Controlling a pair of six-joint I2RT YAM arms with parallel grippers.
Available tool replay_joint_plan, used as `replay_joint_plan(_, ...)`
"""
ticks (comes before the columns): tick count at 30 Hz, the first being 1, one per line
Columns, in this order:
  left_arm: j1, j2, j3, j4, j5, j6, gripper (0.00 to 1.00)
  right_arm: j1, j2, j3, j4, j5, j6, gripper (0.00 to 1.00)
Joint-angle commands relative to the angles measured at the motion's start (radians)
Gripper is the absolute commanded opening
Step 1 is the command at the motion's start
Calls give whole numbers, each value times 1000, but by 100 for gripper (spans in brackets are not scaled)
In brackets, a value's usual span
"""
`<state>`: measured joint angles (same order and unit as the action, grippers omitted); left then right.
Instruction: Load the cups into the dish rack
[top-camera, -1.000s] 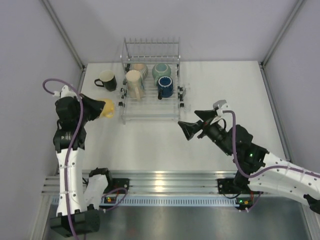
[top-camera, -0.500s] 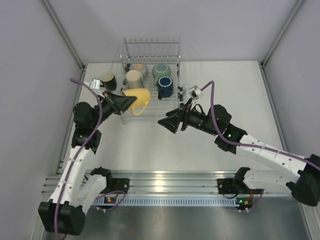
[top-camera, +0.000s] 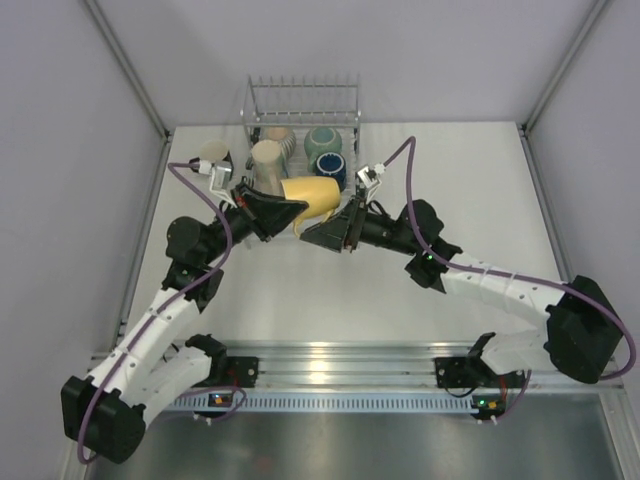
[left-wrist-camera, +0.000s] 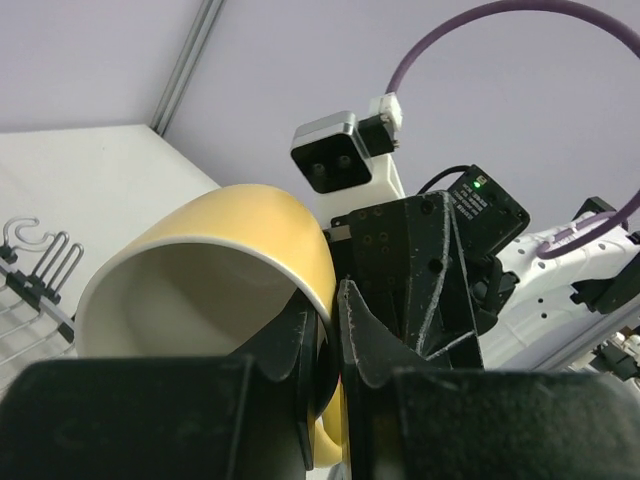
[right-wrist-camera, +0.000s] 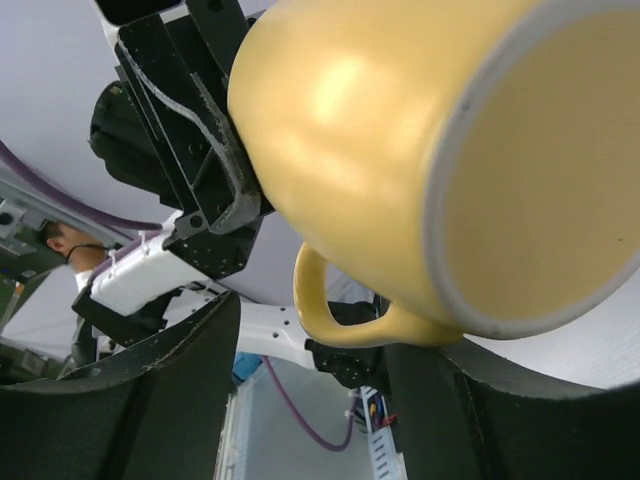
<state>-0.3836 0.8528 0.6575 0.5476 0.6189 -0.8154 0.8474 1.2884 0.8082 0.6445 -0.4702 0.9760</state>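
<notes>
A yellow cup (top-camera: 315, 195) lies on its side in the air over the front of the dish rack (top-camera: 300, 100). My left gripper (top-camera: 292, 211) is shut on its rim, one finger inside and one outside (left-wrist-camera: 331, 300). My right gripper (top-camera: 320, 231) meets it from the right and is open. The yellow cup's (right-wrist-camera: 380, 150) handle (right-wrist-camera: 318, 300) hangs between the right fingers (right-wrist-camera: 170, 390), with a gap on the left side. In the rack stand a tall cream cup (top-camera: 267, 160), a ribbed beige cup (top-camera: 281, 135), a teal-green cup (top-camera: 323, 140) and a dark blue cup (top-camera: 332, 166).
A black cup (top-camera: 212, 154) with a cream inside stands on the table left of the rack, partly behind the left wrist. Upright prongs line the rack's far side. Metal frame posts rise at both back corners of the white table (top-camera: 470, 190).
My left arm has carried the yellow cup rightward from the table's left side to over the rack's front. My right arm has swung left to meet it, and its jaws have narrowed.
</notes>
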Motion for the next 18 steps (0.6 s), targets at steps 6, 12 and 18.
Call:
replay_joint_plan(6, -51, -12, -25, 241, 5, 28, 0, -14, 54, 33, 357, -15, 179, 50)
replay_joint_plan(12, -69, -3, -38, 255, 22, 47, 0, -19, 97, 19, 506, -10, 245, 33)
replay_joint_plan(18, -77, -8, -88, 302, 15, 44, 0, -25, 141, 3, 604, -24, 294, 5)
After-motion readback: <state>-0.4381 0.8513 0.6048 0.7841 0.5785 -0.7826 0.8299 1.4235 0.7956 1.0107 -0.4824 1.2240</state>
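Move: The left gripper still pinches the rim of the yellow cup, its body about 3 cm ahead of and 3 cm right of that hand. The cup's handle is the right gripper's target: roughly 2 cm ahead, 2 cm left and 1 cm above it, or some 3 cm back, 2 cm right and 2 cm below the left hand. Down in the rack, from the right hand, the blue cup stands about 25 cm ahead and 3 cm right, the tall cream cup 25 cm ahead and 14 cm left, both some 25 cm lower. Close the right gripper from a bit over half open to nearly shut around the yellow cup's handle, while raising it about 2.5 cm with a slight reach forward and tipping its fingers up some 10 degrees. Keep the left gripper's hold on the rim; bring it up equally and a little back towards the right gripper, its fingertips tilting upward too. ##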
